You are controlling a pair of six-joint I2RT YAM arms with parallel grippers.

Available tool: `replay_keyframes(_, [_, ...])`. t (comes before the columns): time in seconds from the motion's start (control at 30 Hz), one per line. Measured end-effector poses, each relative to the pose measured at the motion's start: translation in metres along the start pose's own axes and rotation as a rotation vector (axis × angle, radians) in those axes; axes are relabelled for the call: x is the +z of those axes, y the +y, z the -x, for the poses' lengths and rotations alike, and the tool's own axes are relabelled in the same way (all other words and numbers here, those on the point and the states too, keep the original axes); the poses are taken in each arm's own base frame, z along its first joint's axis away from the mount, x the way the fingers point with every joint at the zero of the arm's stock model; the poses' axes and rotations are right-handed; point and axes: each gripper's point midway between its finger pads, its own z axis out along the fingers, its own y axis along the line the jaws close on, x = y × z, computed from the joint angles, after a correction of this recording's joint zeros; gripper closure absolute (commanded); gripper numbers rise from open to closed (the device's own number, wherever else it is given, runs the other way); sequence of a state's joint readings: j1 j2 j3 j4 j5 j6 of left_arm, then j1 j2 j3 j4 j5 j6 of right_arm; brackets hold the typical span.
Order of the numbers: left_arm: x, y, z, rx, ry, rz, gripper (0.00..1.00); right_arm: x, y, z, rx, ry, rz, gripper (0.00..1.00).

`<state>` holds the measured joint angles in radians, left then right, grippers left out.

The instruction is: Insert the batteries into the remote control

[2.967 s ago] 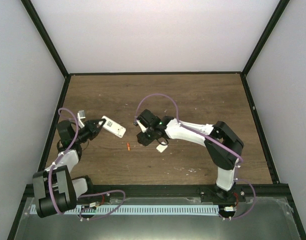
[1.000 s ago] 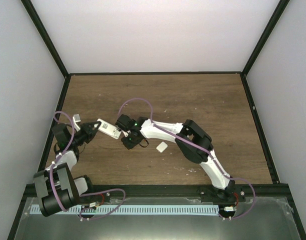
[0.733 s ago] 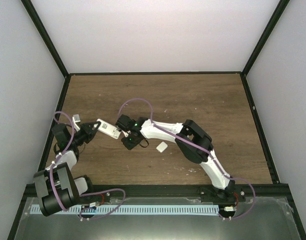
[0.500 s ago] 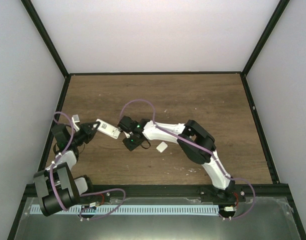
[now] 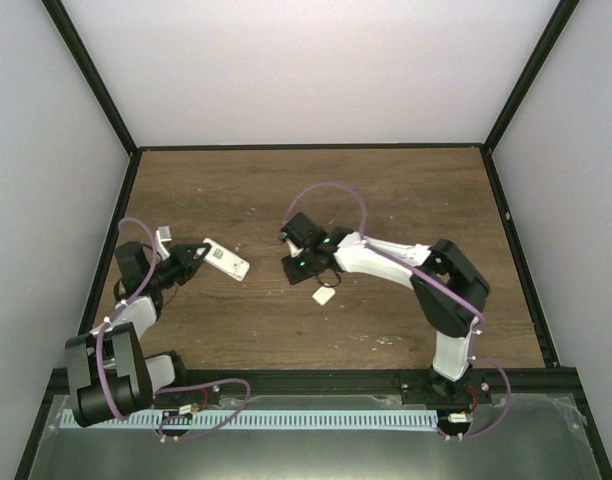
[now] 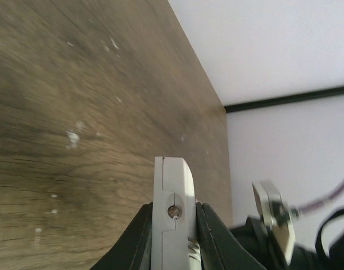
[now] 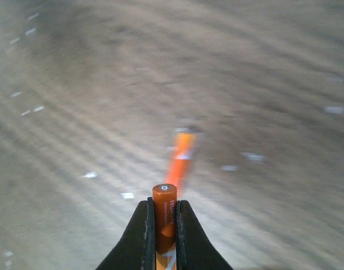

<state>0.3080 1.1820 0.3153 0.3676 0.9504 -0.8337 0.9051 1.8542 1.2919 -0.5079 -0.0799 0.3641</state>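
Note:
My left gripper (image 5: 196, 251) is shut on the remote control (image 5: 227, 260), a small white rectangle held well above the table at the left. The left wrist view shows the remote control (image 6: 172, 185) edge-on, pinched between both fingers (image 6: 139, 228). In the right wrist view, my right gripper (image 7: 164, 203) is shut on an orange battery (image 7: 164, 216) that stands upright between the jaws. A second orange battery (image 7: 182, 154) lies blurred on the wood beyond it. From above, the right gripper (image 5: 290, 268) hangs near the table's middle, apart from the remote; neither battery shows there.
A small white cover piece (image 5: 323, 296) lies on the wooden table (image 5: 386, 200) just right of my right gripper. Pale specks dot the wood. Black frame posts and white walls enclose the table on three sides.
My right gripper shut on the battery beside the remote, then pulled back to the right with it. The left gripper and remote shifted slightly right.

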Motion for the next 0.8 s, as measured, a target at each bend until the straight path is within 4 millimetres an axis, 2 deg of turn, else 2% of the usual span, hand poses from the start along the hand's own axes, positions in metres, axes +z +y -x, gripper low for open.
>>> replay_keyframes(0.1, [0.011, -0.012, -0.012, 0.024, 0.043, -0.018, 1.0, -0.012, -0.044, 0.003, 0.093, -0.024, -0.043, 0.98])
replay_keyframes(0.23, [0.022, -0.021, -0.017, 0.023, 0.049, -0.038, 1.0, -0.022, -0.101, -0.008, 0.209, -0.021, -0.116, 0.98])
replay_keyframes(0.4, [0.037, -0.037, -0.028, 0.02, 0.048, -0.081, 1.0, -0.025, -0.147, -0.032, 0.296, 0.023, -0.204, 0.98])
replay_keyframes(0.5, [0.045, -0.048, -0.038, 0.021, 0.039, -0.113, 1.0, -0.025, -0.161, -0.043, 0.324, 0.048, -0.232, 0.98])
replay_keyframes(0.63, [0.051, -0.062, -0.049, 0.013, 0.007, -0.157, 1.0, -0.025, -0.167, -0.046, 0.336, 0.056, -0.244, 0.96])
replay_keyframes(0.8, [0.048, -0.064, -0.054, -0.014, -0.056, -0.174, 1.0, -0.017, -0.17, -0.053, 0.338, 0.092, -0.254, 0.92])
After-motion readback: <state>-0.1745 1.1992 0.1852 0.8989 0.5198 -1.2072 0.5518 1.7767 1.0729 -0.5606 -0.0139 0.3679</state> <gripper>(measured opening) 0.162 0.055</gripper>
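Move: The right hand, with one battery already pinched upright, is bound for a bare patch of table about 16 cm to its right, 5 cm ahead and 5 cm below. Almost under it the second battery lies some 3 cm ahead and 1 cm right; the white lid lies about 3 cm back and 11 cm right. The left hand already grips the remote, its middle about 5 cm right and 3 cm back; from that hand the second battery is roughly 20 cm right, 2 cm back, 12 cm lower. Keeping its pinch on the battery, the right hand sweeps about 16 cm to the right, away from the second battery and the remote, gaining some 5 cm forward early on, then sinks towards the bare table ahead and right of the white lid while turning some 20 degrees clockwise. Meanwhile the left hand carries the gripped remote about 9 cm to the right towards the second battery, rising a little and tilting slightly, and eases to a stop still short of it. ##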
